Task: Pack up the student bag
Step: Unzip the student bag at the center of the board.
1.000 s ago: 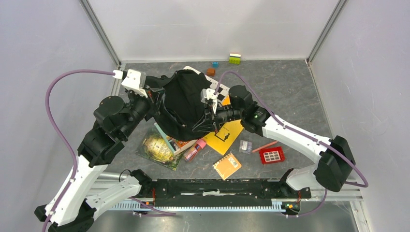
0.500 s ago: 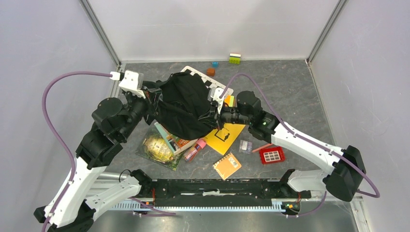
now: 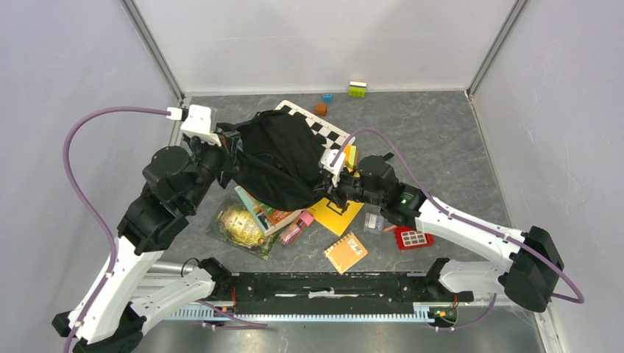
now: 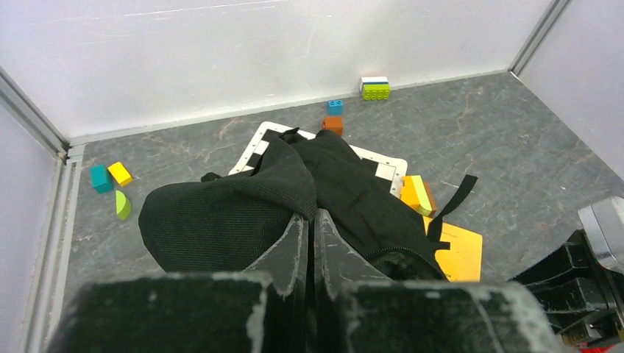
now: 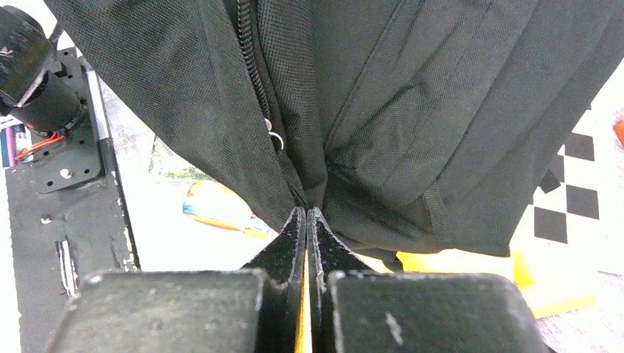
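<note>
The student bag [image 3: 283,158], a black fabric backpack, hangs bunched between both grippers above a pile of books. At its left edge my left gripper [image 3: 232,149] is shut on a fold of its fabric [image 4: 243,213], the jaws pinched together at the left gripper's tips [image 4: 310,215]. My right gripper [image 3: 329,184] is shut on the bag's lower right edge, and in the right wrist view the fabric [image 5: 412,110] runs into the closed right gripper [image 5: 307,209] beside a zip line [image 5: 254,73]. A black strap [image 4: 450,202] dangles to the right.
Under and around the bag lie a checkered board [image 3: 324,129], a yellow notebook [image 3: 340,213], stacked books [image 3: 265,215], a green picture book [image 3: 237,224], a small orange notebook [image 3: 346,252], a red case [image 3: 413,237] and a clear box [image 3: 374,221]. Toy blocks [image 3: 357,89] sit by the back wall.
The right arm has swung lower and toward the near edge, pulling the bag's right edge with it. The bag has stretched slightly to the right. The left gripper has hardly moved.
</note>
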Tool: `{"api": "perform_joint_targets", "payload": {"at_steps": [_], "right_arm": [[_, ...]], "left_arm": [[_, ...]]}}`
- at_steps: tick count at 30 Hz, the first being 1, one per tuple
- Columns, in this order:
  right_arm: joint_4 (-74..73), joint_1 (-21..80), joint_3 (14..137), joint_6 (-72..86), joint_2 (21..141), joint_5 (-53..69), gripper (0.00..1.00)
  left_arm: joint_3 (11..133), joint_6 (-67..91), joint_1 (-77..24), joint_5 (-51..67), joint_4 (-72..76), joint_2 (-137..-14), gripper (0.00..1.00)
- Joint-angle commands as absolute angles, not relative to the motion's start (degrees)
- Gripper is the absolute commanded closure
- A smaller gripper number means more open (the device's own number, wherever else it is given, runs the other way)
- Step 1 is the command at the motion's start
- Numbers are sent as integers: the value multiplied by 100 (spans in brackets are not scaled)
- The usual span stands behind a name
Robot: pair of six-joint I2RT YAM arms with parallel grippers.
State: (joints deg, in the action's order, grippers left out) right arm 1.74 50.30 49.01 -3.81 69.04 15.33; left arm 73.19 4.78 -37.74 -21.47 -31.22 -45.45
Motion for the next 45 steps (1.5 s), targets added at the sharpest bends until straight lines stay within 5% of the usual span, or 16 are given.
{"api": "perform_joint_targets", "payload": {"at_steps": [1,25,26,30,33,37,45], "right_arm": [[10,5071,4808,-479,6811,1083,100],[-458,5411,4712,-167,6953,-996,100],[-502,5406,4816,-180,6929,-964,96],[-501,5414,5270,-228,6858,-651,46],[-262,5444,5564,-257,6866,-234,26],[211,5547,6070,-255,7087,199,15],[509,6225,7430,-190,8191,522,14]], "left_arm": [[7611,193,-3771,-2391,-2707,-4455,98],[7127,-138,-3771,-2877,-2780,-4043,98],[6966,-141,-3771,-2803,-2769,-3905,98],[6267,-172,-3771,-2529,-2670,-3296,98],[5787,-349,-3771,-2265,-2557,-2810,98],[5363,-503,-3771,-2228,-2480,-2301,98],[4949,-650,-3771,-2385,-2353,-1678,98]]}}
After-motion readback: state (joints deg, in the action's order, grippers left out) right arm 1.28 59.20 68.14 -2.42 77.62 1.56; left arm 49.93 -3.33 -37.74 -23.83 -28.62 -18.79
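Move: The right gripper, already shut, has the zip pull at its fingertips, near the right end of the student bag's zip. Its neighbours: the yellow folder about 7 cm to its right and level with it, the pencil pouch some 12 cm back and 9 cm left, both roughly 20 cm below. From the left gripper, still gripping the bag's raised top, the pull is some 21 cm right, 11 cm back and 20 cm lower; the book lies about 18 cm back, 6 cm right and 38 cm below. Draw the right gripper's pinch at the zip about 6 cm right and down, slightly forward, turning clockwise some 15 degrees; then open it wide and lift about 14 cm, swinging left over the bag. Keep the left gripper shut on the bag: edge it left, then lower it about 7 cm while carrying it back and left. ##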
